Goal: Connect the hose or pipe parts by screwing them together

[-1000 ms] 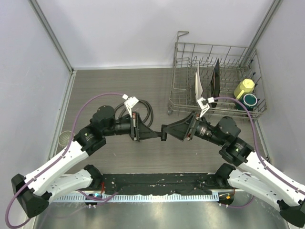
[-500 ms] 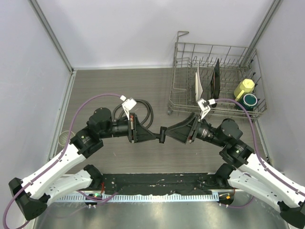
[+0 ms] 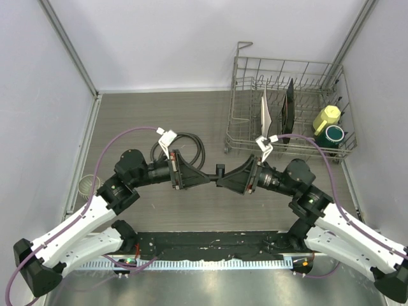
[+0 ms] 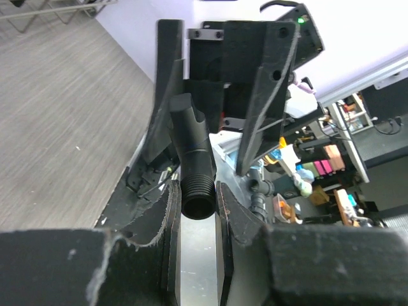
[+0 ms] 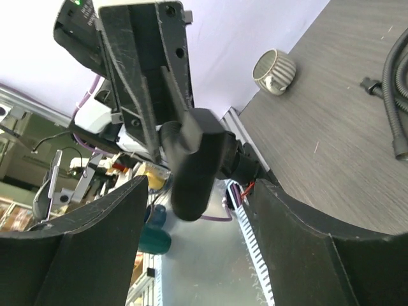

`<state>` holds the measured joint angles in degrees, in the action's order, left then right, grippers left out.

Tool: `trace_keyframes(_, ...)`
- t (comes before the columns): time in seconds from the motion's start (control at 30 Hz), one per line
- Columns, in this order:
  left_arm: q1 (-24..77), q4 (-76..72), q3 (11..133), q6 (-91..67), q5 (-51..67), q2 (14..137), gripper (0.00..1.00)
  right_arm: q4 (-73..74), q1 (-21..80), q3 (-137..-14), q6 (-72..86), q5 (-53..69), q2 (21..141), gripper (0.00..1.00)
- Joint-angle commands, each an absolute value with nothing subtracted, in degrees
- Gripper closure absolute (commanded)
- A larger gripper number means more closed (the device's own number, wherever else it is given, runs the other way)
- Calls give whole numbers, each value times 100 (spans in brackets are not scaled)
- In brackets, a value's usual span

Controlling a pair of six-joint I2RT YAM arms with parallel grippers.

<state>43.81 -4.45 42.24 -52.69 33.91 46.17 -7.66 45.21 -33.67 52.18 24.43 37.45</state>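
Note:
The small black T-shaped fitting (image 3: 218,171) hangs above the table's middle, and my left gripper (image 3: 208,178) is shut on it. In the left wrist view its threaded open end (image 4: 196,190) sits pinched between my two fingers. My right gripper (image 3: 224,180) faces the left one and stands open. Its fingers (image 4: 266,89) straddle the fitting's far end without touching it. In the right wrist view the fitting's smooth end (image 5: 194,172) pokes between my spread right gripper (image 5: 199,191). The black hose (image 3: 189,146) lies coiled on the table behind the left gripper, held by nothing; part of it shows again (image 5: 395,95) at the right edge.
A wire dish rack (image 3: 242,127) stands at the back right with two upright plates, a yellow cup (image 3: 326,118) and a teal cup (image 3: 334,134). A small ribbed cup (image 3: 86,185) sits by the left wall, seen also as the ribbed cup (image 5: 274,71).
The right gripper has slid left until its fingers reach around the fitting, and its fingers have narrowed somewhat. The left gripper, still holding the fitting, has shifted slightly and lifted its end.

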Motion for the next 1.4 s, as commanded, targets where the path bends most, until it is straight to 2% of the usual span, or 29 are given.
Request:
trace_keyframes(0.0,4386,-1485,4263,-5643,3779,4614,100,-2240,4544,-3173,5677,3049,4060,30)
trace_keyframes(0.13,4386,-1503,4210,-5643,3814,4614,100,-2311,4544,-3226,5652,3050,4096,39)
trace_keyframes(0.37,4377,-1556,4166,-5704,3990,4649,100,-2372,4544,-3226,5748,2971,4008,46)
trace_keyframes(0.7,4386,-1644,4113,-5731,3973,4667,100,-2496,4544,-3226,5924,2979,4017,52)
trace_keyframes(1.1,4377,-1635,4104,-5713,3744,4561,100,-2883,4544,-2997,6267,3181,4078,55)
trace_keyframes(1.37,4386,-1626,4087,-5722,3788,4518,100,-2935,4544,-3006,6328,3173,4104,62)
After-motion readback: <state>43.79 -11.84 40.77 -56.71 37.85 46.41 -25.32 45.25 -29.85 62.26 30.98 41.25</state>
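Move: Just off the right fingertips, the black T-connector sits about 2 cm to that hand's left and 1 cm ahead, roughly level. The left hand already holds it by its stem, its middle some 3 cm to the right of that hand, 1 cm ahead and level. From the left hand the coiled hose lies about 17 cm ahead, 11 cm left and 25 cm below; the hose end is around 8 cm ahead and 9 cm left, equally low. Narrowing its open fingers around the T-connector's crossbar, the right hand first slips a good 1 cm left and slightly down, then climbs about 3 cm while easing back, rolling and turning counter-clockwise just under 10 degrees each. The left hand keeps its pinch on the stem and drifts some 1.5 cm up and 1 cm back. ##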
